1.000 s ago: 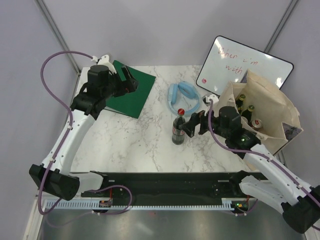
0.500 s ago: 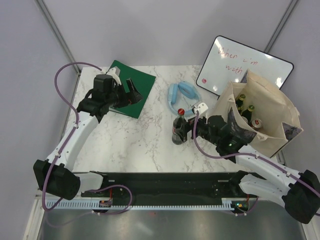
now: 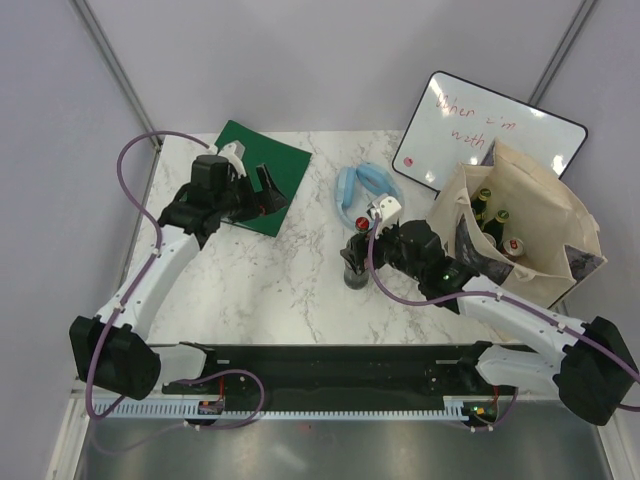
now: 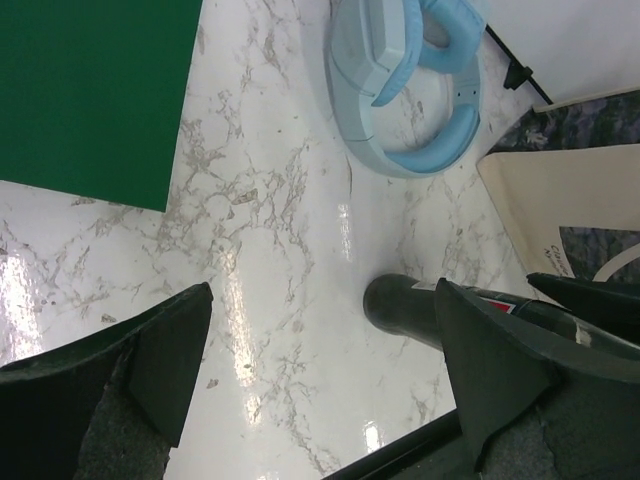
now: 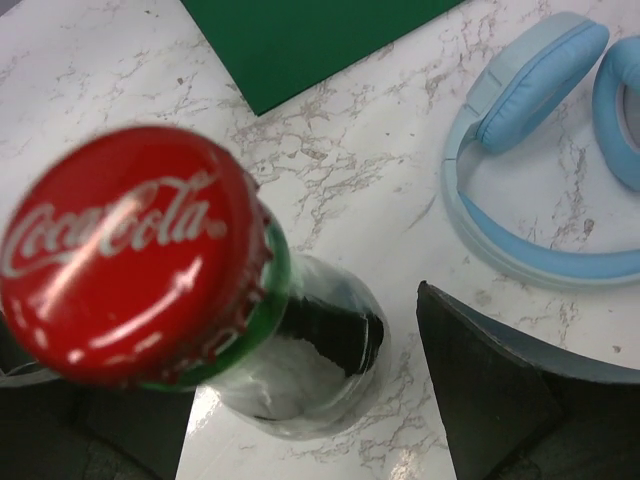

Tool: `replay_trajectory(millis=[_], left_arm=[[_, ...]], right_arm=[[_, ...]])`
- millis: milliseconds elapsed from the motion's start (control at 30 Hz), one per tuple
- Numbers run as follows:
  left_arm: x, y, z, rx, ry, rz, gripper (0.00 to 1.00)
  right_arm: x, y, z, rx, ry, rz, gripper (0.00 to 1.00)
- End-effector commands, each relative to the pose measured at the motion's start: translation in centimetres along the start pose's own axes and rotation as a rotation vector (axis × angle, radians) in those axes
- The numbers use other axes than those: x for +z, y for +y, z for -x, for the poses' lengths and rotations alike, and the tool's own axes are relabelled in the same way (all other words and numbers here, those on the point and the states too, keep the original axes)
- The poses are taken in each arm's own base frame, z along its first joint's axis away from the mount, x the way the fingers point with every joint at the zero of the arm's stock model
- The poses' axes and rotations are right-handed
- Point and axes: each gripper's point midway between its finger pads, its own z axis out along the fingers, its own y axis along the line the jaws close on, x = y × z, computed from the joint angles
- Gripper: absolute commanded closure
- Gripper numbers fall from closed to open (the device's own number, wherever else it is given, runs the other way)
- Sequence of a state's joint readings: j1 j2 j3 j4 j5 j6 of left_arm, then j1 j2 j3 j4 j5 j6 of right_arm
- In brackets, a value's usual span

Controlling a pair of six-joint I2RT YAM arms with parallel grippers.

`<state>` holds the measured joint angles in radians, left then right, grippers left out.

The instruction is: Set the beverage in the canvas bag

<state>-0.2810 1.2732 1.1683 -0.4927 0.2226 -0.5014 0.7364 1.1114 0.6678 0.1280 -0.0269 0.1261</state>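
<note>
The beverage is a dark Coca-Cola bottle (image 3: 354, 277) with a red cap (image 5: 130, 250), standing upright on the marble table. My right gripper (image 3: 359, 248) is open around its neck and shoulder; a gap shows between the bottle and the right finger (image 5: 500, 390). The tan canvas bag (image 3: 545, 225) stands at the right, holding several bottles (image 3: 495, 220). My left gripper (image 3: 272, 188) hovers open and empty by the green board's edge. In the left wrist view the left gripper (image 4: 320, 370) is over bare marble, with the bottle (image 4: 400, 305) and a corner of the bag (image 4: 560, 200) at the right.
Blue headphones (image 3: 362, 190) lie just behind the bottle. A green board (image 3: 262, 175) lies at the back left. A whiteboard with red writing (image 3: 485, 135) leans behind the bag.
My right gripper has moved left and now straddles the bottle, its jaws slightly narrower. My left arm has come down a little over the green board's edge.
</note>
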Motion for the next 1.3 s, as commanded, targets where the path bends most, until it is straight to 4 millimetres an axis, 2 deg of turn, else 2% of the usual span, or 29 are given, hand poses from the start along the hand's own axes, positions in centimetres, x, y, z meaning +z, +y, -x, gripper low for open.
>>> replay_trajectory(millis=[0,333,633,733,767,833,867,900,967,1000,1033,1067,1100,1133,1167,1200,1233,1267], left_arm=[[0.2,-0.4,-0.3,-0.023,0.002,-0.036,0.02],[0.2,-0.1,-0.7,-0.022,0.005,-0.029,0.02],[0.3,0.3,-1.2,-0.02,0.011,-0.016,0.02],[0.4,0.3,-1.3,-0.023,0.015,-0.02,0.02],[0.5,0.3,-1.3,-0.024,0.016,-0.019,0.02],[0.5,0.2,-1.3,-0.024,0.019,-0.024,0.02],[0.4,0.2,-1.4,-0.024,0.02,-0.026,0.02],[0.3,0.1,-1.3,-0.021,0.016,-0.03,0.02],[0.0,0.1,-1.2,-0.013,0.009,-0.03,0.02],[0.0,0.1,-1.3,-0.01,0.009,-0.03,0.02],[-0.2,0.1,-1.3,-0.005,0.007,-0.031,0.02],[-0.2,0.1,-1.3,-0.003,0.005,-0.029,0.02],[-0.3,0.1,-1.3,-0.003,0.003,-0.033,0.02],[-0.4,0.1,-1.3,-0.001,0.001,-0.032,0.02],[-0.4,0.1,-1.4,-0.001,0.005,-0.032,0.02],[-0.4,0.0,-1.5,-0.002,0.01,-0.038,0.02],[-0.4,0.0,-1.6,-0.002,0.011,-0.041,0.02],[-0.4,0.0,-1.7,-0.002,0.014,-0.043,0.02]], right_arm=[[0.2,0.1,1.2,-0.033,-0.009,-0.003,0.1],[0.9,0.7,1.0,-0.015,-0.041,0.014,0.15],[0.3,0.6,0.8,-0.056,-0.034,0.009,0.28],[0.1,0.0,0.9,-0.063,-0.033,-0.022,0.43],[0.1,0.0,1.1,-0.063,-0.034,-0.023,0.55],[0.1,0.1,1.2,-0.058,-0.031,-0.024,0.7],[0.0,0.0,1.4,-0.052,-0.035,-0.028,0.89],[-0.1,-0.2,1.5,-0.046,-0.038,-0.044,1.0],[-0.4,-0.4,2.6,-0.024,-0.06,-0.063,1.0],[-0.6,-1.3,3.0,-0.012,-0.059,-0.118,1.0],[-0.8,-1.6,4.6,0.004,-0.084,-0.15,1.0],[-0.9,-1.9,5.3,0.026,-0.088,-0.175,1.0],[-0.9,-2.2,5.2,0.027,-0.066,-0.197,1.0],[-1.1,-2.3,6.8,0.033,-0.083,-0.208,1.0],[-1.1,-2.2,7.4,0.035,-0.081,-0.204,1.0],[-0.9,-2.0,7.1,0.033,-0.048,-0.2,1.0],[-1.0,-1.8,8.7,0.038,-0.065,-0.197,1.0],[-1.0,-1.9,9.1,0.041,-0.058,-0.207,1.0]])
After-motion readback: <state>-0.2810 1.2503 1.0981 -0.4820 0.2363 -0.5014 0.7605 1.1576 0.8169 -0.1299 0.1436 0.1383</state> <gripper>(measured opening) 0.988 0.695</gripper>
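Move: The Coca-Cola bottle already stands upright between the right hand's open fingers, its middle some 4 cm below them. From the right hand, the blue headphones lie about 17 cm ahead and 3 cm right on the table, 15 cm lower; the canvas bag stands some 31 cm to the right and 5 cm farther out. For the left hand, the bottle is about 18 cm right, 7 cm back and 9 cm lower. Easing barely a centimetre left while its fingers close, the right hand pinches the Coca-Cola bottle's upper part from both sides, then carries its grip about 3 cm back to the right, towards the canvas bag, with a clockwise turn and a sideways roll of some 8 degrees each and no rise. The left hand, still open and empty, sinks about 2 cm. ##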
